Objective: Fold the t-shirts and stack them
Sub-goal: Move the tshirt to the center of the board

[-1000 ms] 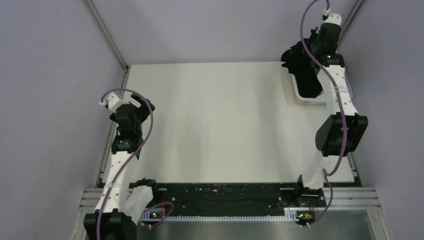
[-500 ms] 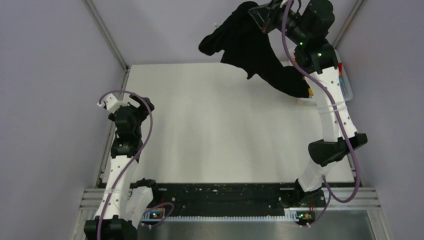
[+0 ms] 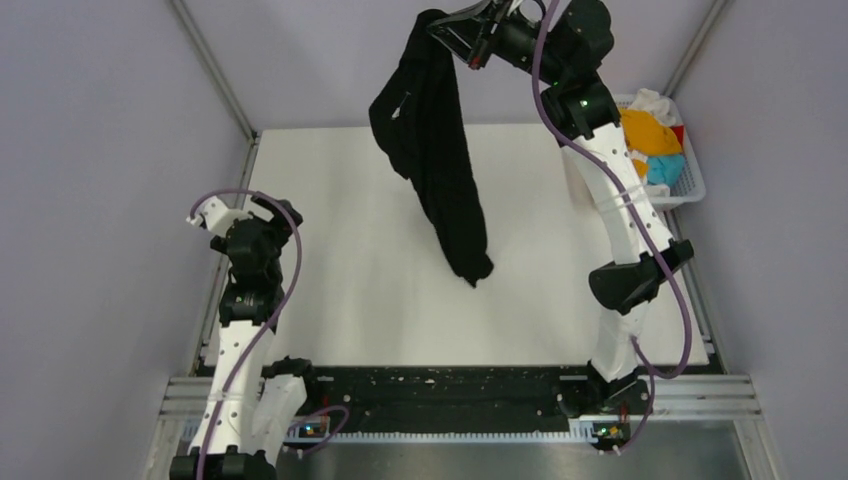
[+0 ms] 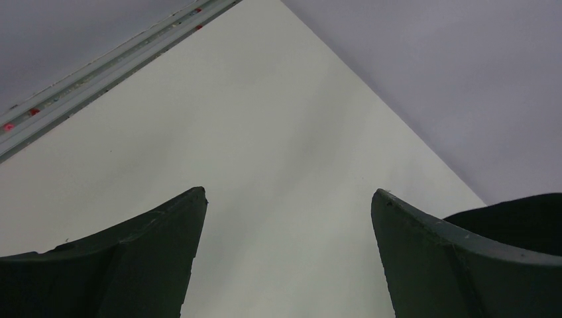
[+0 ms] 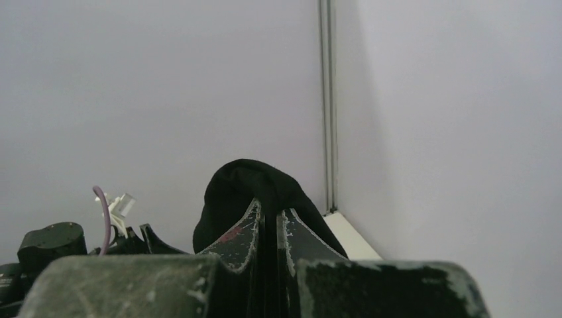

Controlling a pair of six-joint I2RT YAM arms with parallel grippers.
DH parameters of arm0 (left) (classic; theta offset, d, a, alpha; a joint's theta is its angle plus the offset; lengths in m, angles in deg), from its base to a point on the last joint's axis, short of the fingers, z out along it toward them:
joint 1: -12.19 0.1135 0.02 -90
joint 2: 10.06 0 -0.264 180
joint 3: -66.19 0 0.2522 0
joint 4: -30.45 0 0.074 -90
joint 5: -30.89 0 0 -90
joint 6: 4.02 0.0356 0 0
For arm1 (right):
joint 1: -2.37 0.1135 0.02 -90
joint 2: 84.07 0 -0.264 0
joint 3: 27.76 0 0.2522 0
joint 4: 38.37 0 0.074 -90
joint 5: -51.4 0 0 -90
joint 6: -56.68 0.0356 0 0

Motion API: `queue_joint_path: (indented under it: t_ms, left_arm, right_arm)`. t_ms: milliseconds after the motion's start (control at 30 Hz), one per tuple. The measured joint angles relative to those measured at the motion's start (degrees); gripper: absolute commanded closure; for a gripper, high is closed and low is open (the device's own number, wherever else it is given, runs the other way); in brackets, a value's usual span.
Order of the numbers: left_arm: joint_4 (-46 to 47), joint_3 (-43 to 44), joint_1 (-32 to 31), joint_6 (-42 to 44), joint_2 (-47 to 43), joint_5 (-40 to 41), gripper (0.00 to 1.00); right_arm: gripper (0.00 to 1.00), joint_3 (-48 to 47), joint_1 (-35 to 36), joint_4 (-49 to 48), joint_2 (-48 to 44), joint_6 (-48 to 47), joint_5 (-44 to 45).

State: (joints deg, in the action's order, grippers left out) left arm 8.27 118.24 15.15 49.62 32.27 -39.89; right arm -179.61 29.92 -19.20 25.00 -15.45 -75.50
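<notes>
A large black t-shirt (image 3: 440, 150) hangs in a long bunch over the far middle of the white table (image 3: 340, 270). My right gripper (image 3: 455, 22) is raised high at the back and shut on the top of it. In the right wrist view the black cloth (image 5: 245, 189) bulges over the closed fingertips (image 5: 270, 211). Orange, white, light blue and red t-shirts (image 3: 650, 135) lie heaped in the white basket (image 3: 692, 185) at the far right. My left gripper (image 3: 262, 208) stands open by the table's left edge, with nothing between its fingers (image 4: 286, 193).
Purple walls close in on three sides, with metal corner rails. The black strip of the arm bases (image 3: 430, 395) runs along the near edge. The left arm's purple cable loops above its wrist.
My right arm has lifted the black t-shirt out of the basket and swung it up and to the left. The coloured shirts in the basket now show. The left arm has barely moved.
</notes>
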Motion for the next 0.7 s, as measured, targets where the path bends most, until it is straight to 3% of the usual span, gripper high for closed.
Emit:
queue_joint_path:
  t_ms: [133, 233, 433, 567, 633, 700]
  left_arm:
    - [-0.5, 0.0, 0.0, -0.7, 0.5, 0.1, 0.01]
    - [-0.7, 0.0, 0.0, -1.4, 1.9, -0.1, 0.01]
    - [-0.4, 0.1, 0.0, -2.5, 8.5, -2.8, 0.01]
    - [0.3, 1.4, 0.0, -2.5, 16.4, -9.3, 0.01]
    - [0.3, 3.7, 0.0, -2.5, 21.5, -13.5, 0.01]
    - [0.4, 6.1, 0.0, -2.5, 25.9, -17.4, 0.01]
  right_arm:
    - [1.00, 0.3, 0.4, -1.4, 0.2, 0.9, -0.1]
    - [1.00, 7.5, 0.4, -0.8, -3.5, -1.2, 3.6]
    - [1.00, 37.7, -3.0, -0.3, -18.1, -3.3, 17.6]
    - [1.00, 61.4, -8.8, 0.1, -26.4, -1.7, 30.1]
    - [0.95, 71.4, -11.4, 1.7, -27.4, -0.3, 36.7]
    - [0.82, 77.2, -12.6, 4.3, -27.0, 0.3, 41.4]
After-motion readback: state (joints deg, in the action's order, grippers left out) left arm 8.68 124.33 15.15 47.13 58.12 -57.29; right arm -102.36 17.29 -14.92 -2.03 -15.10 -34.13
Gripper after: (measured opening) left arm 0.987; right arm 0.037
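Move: The right hand already pinches one end of the black t-shirt high in the air, with the cloth's middle some 25 cm below it and about 4 cm to its left. The board's center lies nearly straight below, roughly 55 cm down, 2 cm ahead and 4 cm to the right; the laundry basket is about 18 cm farther out than the hand, 46 cm to its right and 50 cm below. From the left hand the board's center is about 11 cm ahead, 38 cm right, 24 cm below. Still pinching the t-shirt's end, the right hand swoops down about 40 cm and sweeps some 22 cm to the right, on the basket's side of the board, its fingers tipping from slightly upward to downward while the wrist swings clockwise, so that the cloth is laid out across the middle. Meanwhile the left hand, empty and wide open, sinks about 9 cm while easing forward and to the right towards the shirt, tipping down and turning a little clockwise. ##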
